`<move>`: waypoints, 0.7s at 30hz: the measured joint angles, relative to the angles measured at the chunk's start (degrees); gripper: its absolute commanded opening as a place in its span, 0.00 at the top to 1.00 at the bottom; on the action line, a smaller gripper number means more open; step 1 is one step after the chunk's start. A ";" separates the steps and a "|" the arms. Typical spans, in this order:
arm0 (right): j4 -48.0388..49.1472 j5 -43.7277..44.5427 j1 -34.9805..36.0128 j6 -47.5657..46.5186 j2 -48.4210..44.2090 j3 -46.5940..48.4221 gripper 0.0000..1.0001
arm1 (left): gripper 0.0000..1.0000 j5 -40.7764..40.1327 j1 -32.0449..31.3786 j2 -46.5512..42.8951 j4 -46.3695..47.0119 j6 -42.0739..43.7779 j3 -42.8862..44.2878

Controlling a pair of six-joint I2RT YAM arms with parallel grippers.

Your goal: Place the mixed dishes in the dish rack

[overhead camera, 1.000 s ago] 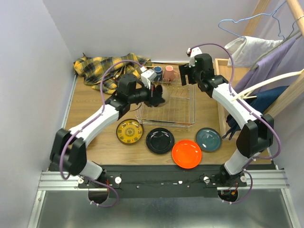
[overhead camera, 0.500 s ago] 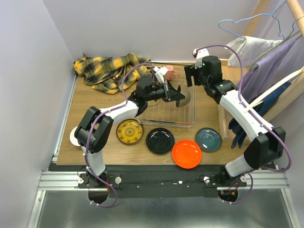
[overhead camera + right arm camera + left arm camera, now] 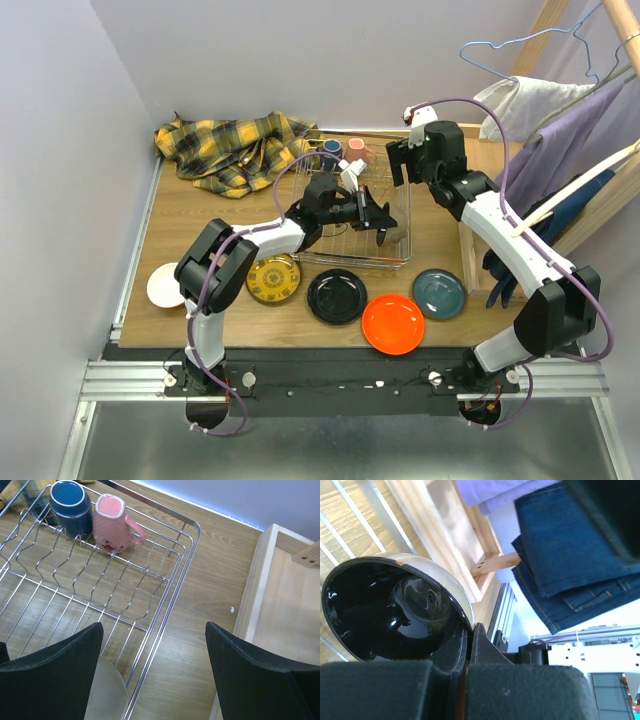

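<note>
My left gripper (image 3: 377, 218) reaches over the right front part of the dish rack (image 3: 335, 240) and is shut on the rim of a bowl (image 3: 393, 234). The left wrist view shows the bowl (image 3: 390, 615) glossy black inside and beige outside, tilted on its side, with its rim pinched in that gripper (image 3: 470, 632). My right gripper (image 3: 403, 160) hangs open over the rack's back right corner, holding nothing. Yellow (image 3: 273, 278), black (image 3: 336, 295), orange (image 3: 392, 323) and teal (image 3: 438, 293) plates lie in front of the rack. A blue cup (image 3: 70, 505) and a pink cup (image 3: 112, 522) stand upside down in the rack (image 3: 192, 526).
A yellow plaid cloth (image 3: 235, 150) lies at the back left. A wooden frame (image 3: 468, 190) stands right of the rack, with clothes hanging beyond it. A white dish (image 3: 163, 285) sits near the table's left edge. The bowl's beige outside (image 3: 102, 695) shows by the right gripper's (image 3: 154, 627) left finger.
My left arm has stretched to the right across the rack, carrying the bowl to its right front part. The right gripper has shifted a little right. The white dish has come into view.
</note>
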 measured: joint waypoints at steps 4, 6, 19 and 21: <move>0.22 -0.63 0.00 0.00 0.00 -0.22 0.10 | 1.00 -0.04 0.17 1.36 -0.17 -0.37 0.00; 0.48 -0.94 0.00 0.02 0.00 -0.52 0.11 | 1.00 -0.02 0.17 2.01 -0.20 -0.59 0.00; 1.51 -2.29 0.00 0.22 0.79 -1.31 0.11 | 0.97 3.19 5.38 6.32 -0.74 0.11 1.92; 1.64 -2.54 0.00 0.31 1.31 -1.31 0.11 | 0.91 4.28 6.49 6.34 -1.57 0.59 2.01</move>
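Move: The left hand holds the black bowl by its rim, standing on edge over the right front of the dish rack. The rack slots it is meant for lie roughly 9 cm below this hand, 3 ahead and 3 left. The pink mug stands some 17 cm ahead and 5 left, the blue mug level with it but 11 left. The black plate lies about 14 back, 10 left. From the right hand those slots are about 11 back, 6 left, 15 below. Still pinching the black bowl, the left hand sinks 4 cm into the rack, then goes forward-left about 4. ##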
